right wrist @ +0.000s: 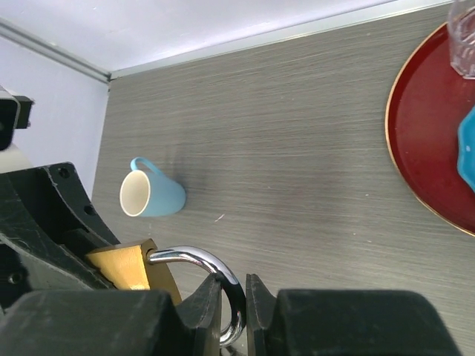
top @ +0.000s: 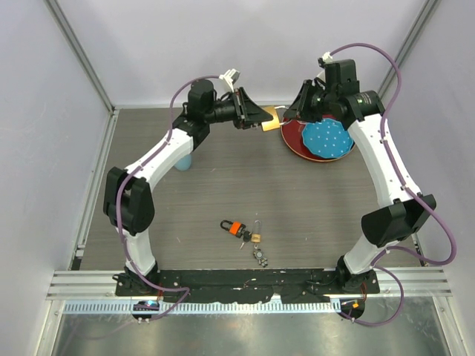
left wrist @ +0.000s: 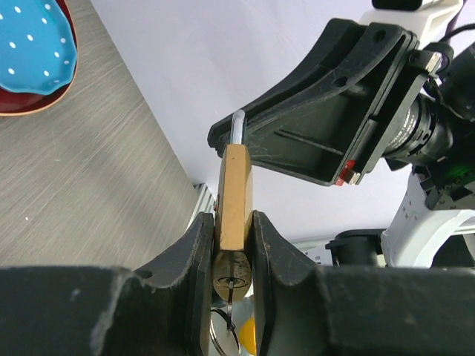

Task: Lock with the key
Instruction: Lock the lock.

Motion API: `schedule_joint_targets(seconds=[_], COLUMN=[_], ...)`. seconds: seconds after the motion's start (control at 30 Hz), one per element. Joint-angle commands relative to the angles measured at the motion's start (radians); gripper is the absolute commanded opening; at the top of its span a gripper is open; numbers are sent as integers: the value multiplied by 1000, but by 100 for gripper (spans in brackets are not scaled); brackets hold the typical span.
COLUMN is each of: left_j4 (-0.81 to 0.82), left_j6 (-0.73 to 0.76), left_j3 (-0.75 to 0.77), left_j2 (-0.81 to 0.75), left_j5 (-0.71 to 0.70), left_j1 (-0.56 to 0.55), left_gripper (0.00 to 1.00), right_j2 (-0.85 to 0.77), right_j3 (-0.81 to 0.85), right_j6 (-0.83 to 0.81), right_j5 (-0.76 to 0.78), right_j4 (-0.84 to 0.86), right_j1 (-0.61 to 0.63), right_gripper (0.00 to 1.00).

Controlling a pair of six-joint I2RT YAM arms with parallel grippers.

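Note:
The big brass padlock (top: 272, 121) hangs in the air at the back of the table, between both grippers. My left gripper (top: 256, 119) is shut on its brass body (left wrist: 236, 193), keyhole end toward the wrist. The thin silver key with a ring hangs from the keyhole (left wrist: 231, 285). My right gripper (right wrist: 232, 285) is shut on the silver shackle (right wrist: 223, 271), which stands out of the body (right wrist: 126, 263) at one end. A small orange padlock with a black shackle lies on the table near the front, far from both grippers.
A tiny brass padlock (top: 254, 237) with a silver keychain (top: 261, 256) lies beside the orange padlock. A red plate (top: 291, 141) holding a blue dotted dish (top: 328, 137) sits at the back right. A light blue mug (right wrist: 152, 196) stands upright at the left.

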Motion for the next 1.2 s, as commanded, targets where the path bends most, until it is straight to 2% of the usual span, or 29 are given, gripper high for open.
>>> schedule_joint_targets(seconds=[0.0,0.17,0.2,0.3,0.4,0.43,0.63,0.7,0.83,1.17], left_j4=[-52,-5,1,-5,42,91,227,237,268,328], left_j6=[39,18,12,3,-31,-45,-142,-145,-158,-182], left_j3=[-82,-133,-137,-148,-174,-183,-256,-265,-298,-323], left_j2=[16,-4,-10,-23,-40,-49,-81,-98,-132,-225], left_j5=[170,188,176,123,80,54,-34,-51,-95,-125], left_j1=[-219,-219,-217,-210,-193,-185,-121,-102,-53,17], left_gripper=[0,3,0,0,0,0,0,0,0,0], right_j2=[-2,20,18,3,-28,-35,-101,-121,-149,-160], right_j3=[141,162,159,130,58,20,-123,-154,-241,-258], right_j6=[197,220,223,222,217,216,199,199,209,272], right_j5=[-483,-497,-496,-500,-497,-497,-483,-476,-465,-476], right_j4=[537,562,560,560,567,567,580,596,632,706], right_j1=[88,77,76,76,67,67,40,33,-18,-105], right_gripper=[2,1,2,3,11,17,32,32,39,74])
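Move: Pinched in the left fingers, the padlock body sits about 1 cm right of the left hand point, level with it. The right hand still grips the shackle, with that body roughly 5 cm to its left at about the same height. From the right hand, some 30 cm below, the red tray lies about 20 cm ahead and 13 cm right, the blue plate about 17 cm ahead and 15 cm right, and the glass about 25 cm ahead and 8 cm right. Letting go of the shackle, the right hand first eases left, forward and slightly up, then opens its fingers widely while slipping back a little and rising, ending about 3 cm left and 3 cm up with its left side rolled up some 20 degrees. The left hand keeps its pinch on the padlock body and draws back about 3 cm, dipping and partly recovering. ##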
